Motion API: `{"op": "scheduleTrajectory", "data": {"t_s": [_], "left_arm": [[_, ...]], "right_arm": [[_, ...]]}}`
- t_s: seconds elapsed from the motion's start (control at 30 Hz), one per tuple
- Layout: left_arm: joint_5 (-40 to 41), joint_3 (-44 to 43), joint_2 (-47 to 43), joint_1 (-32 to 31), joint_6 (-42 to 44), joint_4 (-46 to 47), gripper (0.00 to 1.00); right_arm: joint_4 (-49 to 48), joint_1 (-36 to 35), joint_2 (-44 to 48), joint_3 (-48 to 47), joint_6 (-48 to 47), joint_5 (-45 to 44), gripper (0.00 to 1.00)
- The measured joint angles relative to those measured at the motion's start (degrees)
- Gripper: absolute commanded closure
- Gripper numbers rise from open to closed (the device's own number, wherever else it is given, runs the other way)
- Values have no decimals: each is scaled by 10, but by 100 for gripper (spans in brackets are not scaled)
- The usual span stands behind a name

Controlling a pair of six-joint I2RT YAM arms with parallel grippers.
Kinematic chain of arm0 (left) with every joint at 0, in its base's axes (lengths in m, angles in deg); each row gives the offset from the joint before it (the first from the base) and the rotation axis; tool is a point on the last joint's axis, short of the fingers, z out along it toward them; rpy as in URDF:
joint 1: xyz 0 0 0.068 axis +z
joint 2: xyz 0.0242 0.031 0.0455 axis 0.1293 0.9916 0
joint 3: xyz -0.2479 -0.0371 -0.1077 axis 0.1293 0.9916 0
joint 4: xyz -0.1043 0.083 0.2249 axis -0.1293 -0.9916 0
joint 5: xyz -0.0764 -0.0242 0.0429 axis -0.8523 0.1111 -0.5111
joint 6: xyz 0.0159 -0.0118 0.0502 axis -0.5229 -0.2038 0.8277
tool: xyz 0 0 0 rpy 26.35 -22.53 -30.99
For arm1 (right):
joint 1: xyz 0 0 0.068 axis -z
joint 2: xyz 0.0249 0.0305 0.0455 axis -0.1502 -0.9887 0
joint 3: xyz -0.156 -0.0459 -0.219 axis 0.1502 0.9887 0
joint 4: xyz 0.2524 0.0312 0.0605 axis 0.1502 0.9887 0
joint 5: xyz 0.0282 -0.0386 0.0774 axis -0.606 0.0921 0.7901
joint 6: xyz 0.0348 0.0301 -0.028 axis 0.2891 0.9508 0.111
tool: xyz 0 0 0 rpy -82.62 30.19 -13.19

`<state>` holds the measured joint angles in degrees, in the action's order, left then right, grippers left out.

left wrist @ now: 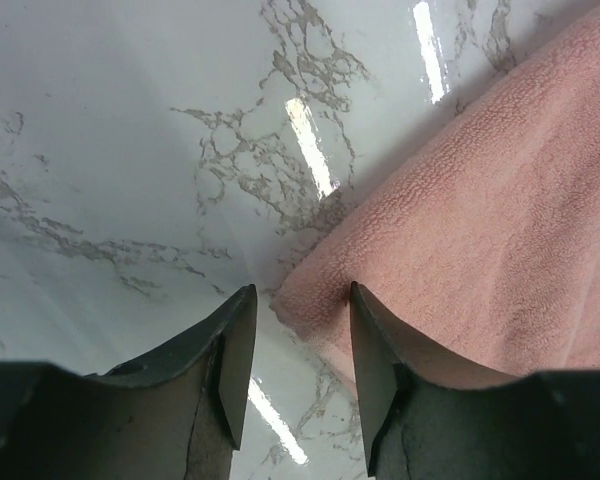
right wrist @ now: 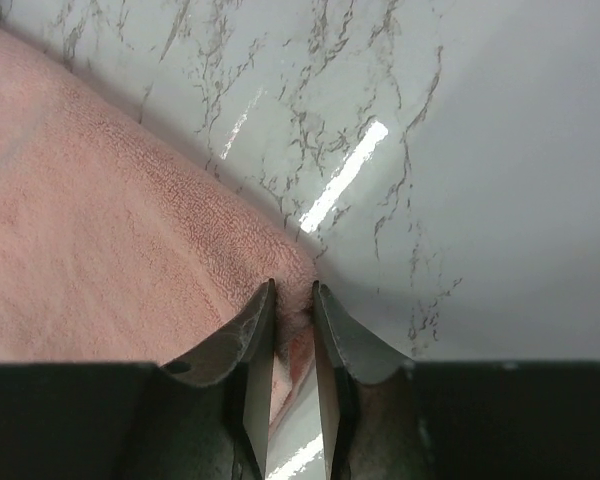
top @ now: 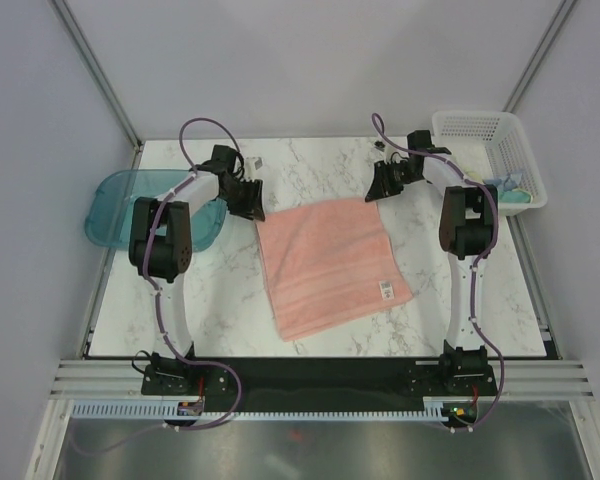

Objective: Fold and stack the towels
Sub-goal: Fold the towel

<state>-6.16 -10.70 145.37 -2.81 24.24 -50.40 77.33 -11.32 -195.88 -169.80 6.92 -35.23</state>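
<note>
A salmon-pink towel lies spread flat mid-table, with a white tag near its right edge. My left gripper is at its far left corner. In the left wrist view the left gripper is open and the towel has its corner between the two fingers, one fingertip resting over the cloth. My right gripper is at the far right corner. In the right wrist view the right gripper is part open around that corner of the towel. More towels, pale yellow-teal and light blue, lie in the basket.
A white mesh basket stands at the back right, beside the right arm. A translucent teal tray sits at the left edge, partly under the left arm.
</note>
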Motion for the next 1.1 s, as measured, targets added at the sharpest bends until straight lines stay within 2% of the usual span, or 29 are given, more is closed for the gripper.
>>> {"op": "scheduleTrajectory", "data": {"t_s": [0.2,0.3,0.43,0.47,0.5,0.57,0.6,0.87,0.97,1.1], "left_arm": [[-40,-9,4,7,10,-9,63],[-59,-17,13,7,12,-11,64],[-81,-21,23,7,14,-15,78],[-83,-22,24,7,14,-16,85],[-85,-22,25,7,14,-16,89],[-87,-24,27,7,17,-18,97],[-87,-26,28,7,18,-19,98],[-85,-65,24,7,16,-33,98],[-83,-84,-1,6,10,-34,98],[-83,-106,-63,4,5,-35,98]], "right_arm": [[6,2,0,-3,0,7,75],[7,2,0,-5,1,9,72],[9,2,0,-8,1,11,72],[9,2,0,-8,1,11,73],[9,2,0,-9,1,11,76],[10,2,0,-10,1,12,90],[12,2,-1,-13,3,13,100],[-17,2,12,-17,45,-8,100],[-55,2,89,63,75,-45,100],[-108,2,244,146,125,-92,100]]}}
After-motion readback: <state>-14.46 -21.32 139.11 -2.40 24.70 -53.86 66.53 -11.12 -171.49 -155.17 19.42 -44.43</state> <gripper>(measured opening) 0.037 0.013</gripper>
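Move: The towel's far left corner lies almost between the left fingertips, about 2 cm to that hand's right and 1 cm ahead; the teal bin is some 19 cm to that hand's left, 2 cm farther out. The far right corner is already bunched between the right hand's parted fingers, directly at the hand point. From the right hand, the towel's white tag lies about 24 cm back and 3 cm right, the white basket roughly 10 cm ahead and 22 cm right. The towel's two far corners are pinched and raised together: the left hand shifts about 2 cm to its right onto its corner and shuts, while the right stays nearly still, then closes fully on the cloth already there. Both then lift with quickening speed, some 12 cm, the left also drawing 3 cm forward, both wrists tipping fingers slightly outward. ##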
